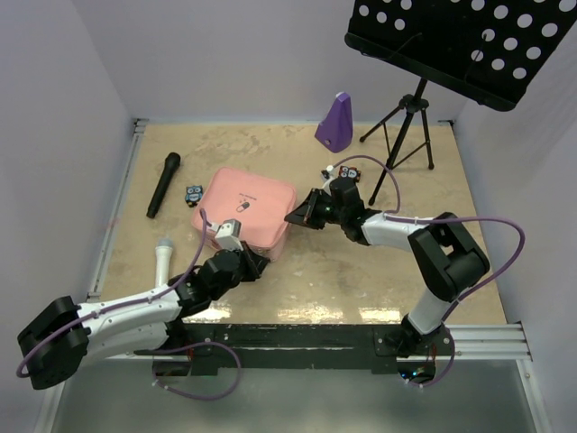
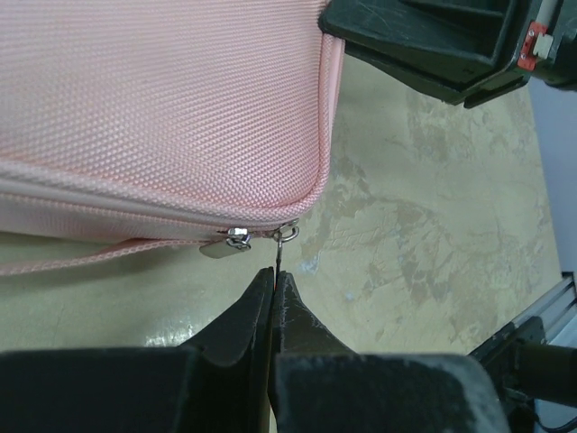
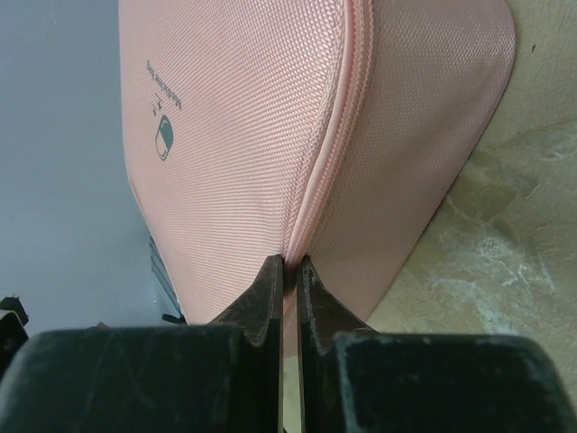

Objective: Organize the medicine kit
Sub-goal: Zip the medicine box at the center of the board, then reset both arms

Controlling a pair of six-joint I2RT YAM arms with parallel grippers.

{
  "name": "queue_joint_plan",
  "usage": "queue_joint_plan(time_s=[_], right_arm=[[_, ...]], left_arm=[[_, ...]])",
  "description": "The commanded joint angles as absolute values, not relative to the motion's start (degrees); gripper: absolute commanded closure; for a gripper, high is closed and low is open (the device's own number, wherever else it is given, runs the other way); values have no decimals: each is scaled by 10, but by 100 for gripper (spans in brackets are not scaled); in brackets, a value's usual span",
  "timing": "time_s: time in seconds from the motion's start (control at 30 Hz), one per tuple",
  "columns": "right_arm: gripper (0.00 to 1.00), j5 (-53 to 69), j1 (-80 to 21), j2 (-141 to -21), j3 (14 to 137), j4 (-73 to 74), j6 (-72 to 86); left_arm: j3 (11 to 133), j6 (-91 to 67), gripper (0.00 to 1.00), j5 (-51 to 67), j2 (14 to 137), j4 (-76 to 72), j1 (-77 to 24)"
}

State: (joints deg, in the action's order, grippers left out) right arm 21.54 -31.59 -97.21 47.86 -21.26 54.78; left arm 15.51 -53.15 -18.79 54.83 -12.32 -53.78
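The pink medicine kit point(image 1: 248, 203) lies zipped closed, lid up, pill logo point(image 3: 163, 139) showing. My left gripper point(image 1: 261, 264) is at its near right corner and is shut on the thin metal zipper pull point(image 2: 280, 253), which hangs from a slider point(image 2: 287, 233) at the rounded corner. In the left wrist view the kit point(image 2: 162, 99) fills the upper left, and my left gripper point(image 2: 273, 273) pinches the pull just below it. A second slider tab point(image 2: 227, 244) sits beside it. My right gripper point(image 1: 295, 217) is at the kit's right edge. In the right wrist view this gripper point(image 3: 290, 263) is shut on the zipper seam point(image 3: 335, 135) of the kit point(image 3: 234, 135).
A black microphone point(image 1: 164, 184) lies left of the kit, and a white-headed one point(image 1: 162, 257) lies near the left arm. Small dark gadgets point(image 1: 194, 194) point(image 1: 347, 170) lie beside the kit. A purple metronome point(image 1: 334, 121) and a music stand point(image 1: 410, 126) stand at the back.
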Motion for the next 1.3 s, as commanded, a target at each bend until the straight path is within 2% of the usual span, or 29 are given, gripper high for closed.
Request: queue_joint_plan(time_s=[0.0, 0.4, 0.53, 0.57, 0.6, 0.63, 0.67, 0.73, 0.9, 1.07, 1.2, 1.27], right_arm=[[100, 128, -281, -976, 511, -250, 512], [100, 131, -277, -966, 497, -257, 502], [100, 184, -279, -978, 507, -266, 474], [97, 194, -280, -977, 506, -265, 467], [83, 199, -282, -972, 504, -265, 461], [74, 201, -283, -967, 500, -262, 454], [65, 206, -284, -961, 498, -257, 447], [53, 208, -284, -947, 494, -237, 432], [42, 208, -285, -908, 483, -205, 410], [37, 158, -303, -839, 482, -148, 370], [36, 86, -316, -755, 463, -125, 331], [36, 2, -331, -714, 452, -108, 309]], left_arm=[[124, -597, 100, -243, 506, 67, -537], [122, -626, 100, -277, 455, 124, -533], [125, -615, 99, -274, 451, 122, -533], [127, -610, 83, -272, 450, 120, -533], [130, -606, 70, -270, 448, 120, -533], [134, -600, 58, -270, 447, 122, -533], [138, -598, 50, -270, 445, 127, -533], [146, -594, 42, -276, 433, 141, -533], [160, -580, 33, -288, 394, 165, -533], [187, -556, 31, -307, 360, 186, -533], [220, -502, 30, -339, 337, 177, -533], [242, -470, 28, -365, 332, 164, -533]])
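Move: The left fingers hold the zipper pull at the medicine box's near-right corner; the second slider is about 2 cm ahead and 1 cm left of them, the carry strap roughly 8 cm left and 5 cm ahead, and the box's middle some 13 cm ahead and 5 cm left. The right fingers pinch the box's right rim, with the box's middle about 12 cm to their left and 2 cm ahead; from there the pull lies about 10 cm back and 5 cm left. Tug the left gripper about 2.5 cm left on the zipper pull while the right keeps its pinch on the rim, then open both wide. Carry the left on 5 cm further left, dipping about 4 cm and coming back up; slip the right off forward and right, then lift it some 9 cm, tilting it about 25 degrees. ##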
